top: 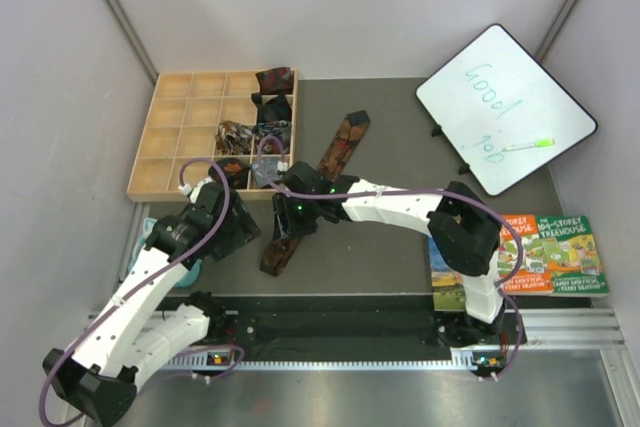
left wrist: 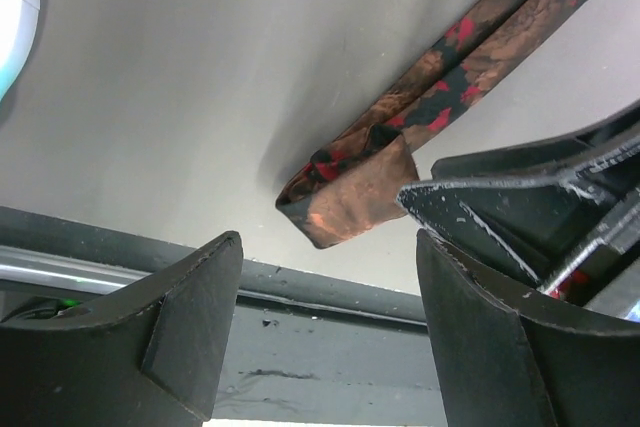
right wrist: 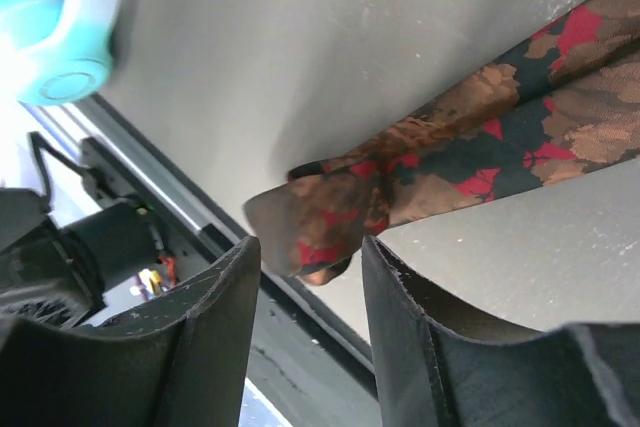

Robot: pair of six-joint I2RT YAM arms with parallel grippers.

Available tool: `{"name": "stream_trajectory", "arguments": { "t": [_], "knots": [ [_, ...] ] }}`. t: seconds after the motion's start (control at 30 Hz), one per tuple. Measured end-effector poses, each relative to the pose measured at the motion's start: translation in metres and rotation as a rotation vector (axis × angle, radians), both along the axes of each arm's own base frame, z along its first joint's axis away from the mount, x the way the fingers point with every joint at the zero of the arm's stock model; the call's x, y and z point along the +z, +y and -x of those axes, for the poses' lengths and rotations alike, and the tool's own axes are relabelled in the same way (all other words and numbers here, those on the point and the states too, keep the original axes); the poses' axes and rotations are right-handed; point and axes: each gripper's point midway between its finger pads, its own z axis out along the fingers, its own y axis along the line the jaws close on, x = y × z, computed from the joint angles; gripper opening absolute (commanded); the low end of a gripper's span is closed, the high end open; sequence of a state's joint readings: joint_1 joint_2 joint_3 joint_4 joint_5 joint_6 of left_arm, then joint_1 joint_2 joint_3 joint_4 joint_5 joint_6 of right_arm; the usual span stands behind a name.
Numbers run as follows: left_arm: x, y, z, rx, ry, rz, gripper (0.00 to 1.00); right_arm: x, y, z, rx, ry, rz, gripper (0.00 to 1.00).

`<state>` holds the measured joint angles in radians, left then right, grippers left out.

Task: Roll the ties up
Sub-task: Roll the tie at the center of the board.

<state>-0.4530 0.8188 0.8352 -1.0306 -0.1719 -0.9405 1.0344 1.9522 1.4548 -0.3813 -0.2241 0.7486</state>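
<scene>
A long dark tie (top: pixel 335 152) with rust-orange and red print lies diagonally on the grey table, and its near end (left wrist: pixel 345 202) is folded over into a short loop. My right gripper (top: pixel 290 219) hovers over that end. Its fingers are open around the fold (right wrist: pixel 320 217) without pinching it. My left gripper (left wrist: pixel 328 242) stands open just left of the fold, with nothing between its fingers (left wrist: pixel 190 317). Several rolled ties (top: pixel 270 107) sit in the right-hand compartments of the wooden tray (top: pixel 180 137).
Teal headphones (right wrist: pixel 55 42) lie at the table's near left, under my left arm. A whiteboard (top: pixel 505 107) with a green marker leans at the back right. A picture book (top: pixel 545 252) lies at the near right. The table's front rail (left wrist: pixel 300 292) runs right below the fold.
</scene>
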Motion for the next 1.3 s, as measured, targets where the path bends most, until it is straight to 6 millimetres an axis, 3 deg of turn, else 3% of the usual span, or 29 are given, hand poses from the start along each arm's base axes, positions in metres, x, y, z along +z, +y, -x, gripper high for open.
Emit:
{"name": "stream_trajectory", "arguments": {
  "t": [0.23,0.47,0.77,1.3],
  "knots": [
    [-0.015,0.000,0.011,-0.010,0.043,0.007,0.75,-0.022,-0.001,0.006,0.034,0.023,0.040,0.45],
    [-0.019,-0.001,0.016,-0.015,0.063,0.015,0.75,-0.032,0.000,0.010,0.070,0.039,0.045,0.39],
    [-0.027,0.000,0.021,-0.016,0.079,0.014,0.74,-0.033,0.005,0.013,0.101,0.051,0.024,0.20],
    [-0.062,0.003,0.038,0.018,0.156,0.023,0.70,-0.034,-0.005,-0.001,0.076,0.130,0.000,0.15]
  ]
}}
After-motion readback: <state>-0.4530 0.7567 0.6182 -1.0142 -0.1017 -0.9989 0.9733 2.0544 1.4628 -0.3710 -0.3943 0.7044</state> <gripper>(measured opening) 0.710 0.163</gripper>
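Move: The tie's folded near end lies about 4 cm below the right hand, 1 cm back and 1 cm to its left. From the left hand that same end is some 6 cm to the right, 3 cm back and 8 cm down. Past it from the right hand, a grey rolled tie sits in the tray's corner about 14 cm ahead and 4 cm left, with a dark rolled tie 9 cm left of the grey one. The headphones are roughly 18 cm left and 2 cm back of the left hand. The right hand sinks about 3.5 cm over the tie's folded near end, easing back a little as it goes, then shuts its half-open fingers and pinches the fold, finishing with a small shift forward and right. Meanwhile the left hand, fingers still wide open, comes down about 6 cm and back 4 cm beside the left of that end, tilting some 10 degrees steeper, without yet gripping it. ##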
